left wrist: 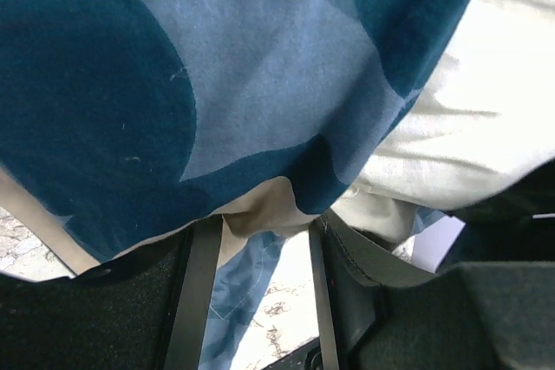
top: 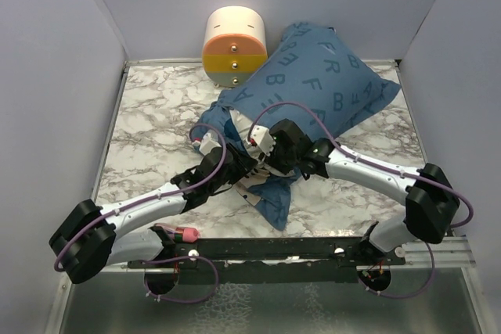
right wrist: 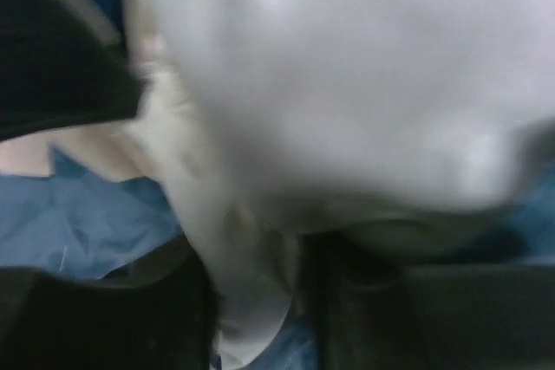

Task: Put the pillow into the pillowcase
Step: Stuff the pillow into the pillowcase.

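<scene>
The blue letter-printed pillowcase (top: 313,76) lies plump at the back right, its open end toward the middle of the table. A bit of the white pillow (top: 237,125) shows at that mouth. Both grippers meet there. In the left wrist view my left gripper (left wrist: 260,240) stands open, with the pillowcase (left wrist: 173,67) hem draped over its fingertips and the pillow (left wrist: 486,110) to the right. My left gripper (top: 235,163) sits just left of my right gripper (top: 262,146). In the blurred right wrist view my right gripper (right wrist: 256,301) is closing on a fold of the pillow (right wrist: 347,67), above blue pillowcase (right wrist: 87,223) cloth.
A cream-and-orange cylinder (top: 233,46) stands at the back, touching the pillowcase's left end. Pale walls close in the marble table (top: 156,115) on three sides. A black rail (top: 313,252) runs along the near edge.
</scene>
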You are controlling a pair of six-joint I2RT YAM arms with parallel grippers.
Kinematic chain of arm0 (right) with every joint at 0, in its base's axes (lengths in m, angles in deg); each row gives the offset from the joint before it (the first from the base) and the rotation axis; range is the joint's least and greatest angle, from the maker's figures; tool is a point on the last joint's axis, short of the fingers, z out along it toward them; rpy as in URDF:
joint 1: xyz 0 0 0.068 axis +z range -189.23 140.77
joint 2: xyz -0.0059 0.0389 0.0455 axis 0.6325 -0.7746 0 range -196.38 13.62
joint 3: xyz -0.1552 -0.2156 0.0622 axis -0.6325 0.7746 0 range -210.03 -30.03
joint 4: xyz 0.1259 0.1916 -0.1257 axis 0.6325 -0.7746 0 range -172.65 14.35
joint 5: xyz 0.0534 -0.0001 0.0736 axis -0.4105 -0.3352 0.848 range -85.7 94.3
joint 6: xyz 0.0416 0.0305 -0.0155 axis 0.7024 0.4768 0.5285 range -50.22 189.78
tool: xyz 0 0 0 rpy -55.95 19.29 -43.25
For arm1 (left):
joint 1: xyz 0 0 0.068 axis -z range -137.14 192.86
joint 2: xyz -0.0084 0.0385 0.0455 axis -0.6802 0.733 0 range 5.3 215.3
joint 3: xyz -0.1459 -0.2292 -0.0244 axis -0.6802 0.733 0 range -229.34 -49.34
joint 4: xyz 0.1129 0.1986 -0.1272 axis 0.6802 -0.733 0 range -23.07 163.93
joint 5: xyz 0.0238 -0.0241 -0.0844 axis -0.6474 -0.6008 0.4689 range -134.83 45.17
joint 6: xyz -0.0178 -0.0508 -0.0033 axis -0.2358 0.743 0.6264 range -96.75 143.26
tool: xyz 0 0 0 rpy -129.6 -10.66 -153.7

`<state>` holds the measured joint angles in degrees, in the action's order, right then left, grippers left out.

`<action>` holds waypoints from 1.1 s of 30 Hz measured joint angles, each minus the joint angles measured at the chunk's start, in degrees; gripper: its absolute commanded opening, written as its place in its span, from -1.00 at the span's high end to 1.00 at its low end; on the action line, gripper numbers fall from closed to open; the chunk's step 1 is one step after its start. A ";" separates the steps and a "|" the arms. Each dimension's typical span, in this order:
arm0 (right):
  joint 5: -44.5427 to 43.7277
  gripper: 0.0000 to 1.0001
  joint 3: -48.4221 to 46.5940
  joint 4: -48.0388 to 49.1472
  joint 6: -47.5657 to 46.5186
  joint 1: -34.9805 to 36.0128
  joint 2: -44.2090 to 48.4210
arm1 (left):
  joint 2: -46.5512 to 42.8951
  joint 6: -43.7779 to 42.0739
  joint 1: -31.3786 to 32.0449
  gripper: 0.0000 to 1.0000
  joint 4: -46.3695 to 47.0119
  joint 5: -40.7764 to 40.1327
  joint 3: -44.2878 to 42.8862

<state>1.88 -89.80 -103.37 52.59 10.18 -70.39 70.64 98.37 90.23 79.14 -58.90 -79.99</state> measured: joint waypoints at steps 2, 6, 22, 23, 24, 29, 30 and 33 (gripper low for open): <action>-5.07 0.81 -0.02 1.66 -0.15 0.00 -1.68 | 0.48 -0.28 0.00 0.04 0.98 0.11 0.44; -9.03 0.99 -0.24 3.58 0.94 0.15 -2.45 | -0.57 -0.83 0.00 0.03 2.67 0.76 1.88; -4.15 0.99 -9.66 5.46 12.07 -0.33 -5.97 | -8.83 -1.31 0.00 0.04 5.38 4.09 6.23; -3.96 0.99 -9.75 5.44 12.35 -0.39 -6.01 | -7.45 -1.55 0.00 0.04 5.68 4.09 6.14; -3.80 0.99 -9.81 5.42 12.52 -0.42 -6.01 | -5.75 -1.81 0.00 0.04 5.97 4.07 6.01; -3.26 0.99 -9.92 5.35 13.31 -0.57 -6.01 | 0.31 -3.43 -1.01 0.02 6.19 3.87 4.55; -3.15 0.99 -9.92 5.35 13.44 -0.61 -6.01 | 1.07 -3.80 -1.38 0.02 6.10 3.61 3.91; -2.93 0.99 -9.92 5.33 13.75 -0.70 -6.01 | 2.54 -5.03 -2.32 0.02 6.56 2.93 1.84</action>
<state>-1.05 -99.72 -98.04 66.34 9.48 -76.40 73.18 93.34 87.92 85.70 -55.97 -78.15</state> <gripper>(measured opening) 0.045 0.489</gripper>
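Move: The bunched white end of the pillow lies right by the right hand's fingers, some 2 cm ahead, 1 cm to its left and 3 cm below. The loose blue flap hangs about 9 cm back, level sideways and 6 cm lower; the mouse-print cuff sits roughly 2 cm back, 7 cm left, 5 cm down. The filled pillowcase body is centred about 21 cm ahead, 9 cm right. From the left hand, the pillow end is some 2 cm ahead, 4 cm right, 3 cm below. The right fingers, already closing, shut on a fold of the white pillow end and pinch it while reaching forward about 3 cm; they then carry it left and up some 4 cm, turning slightly clockwise, and hold. The left hand, fingers staying half open by the mouse-print cuff, backs and rises about 4 cm, then dips about 5 cm and comes forward again. ##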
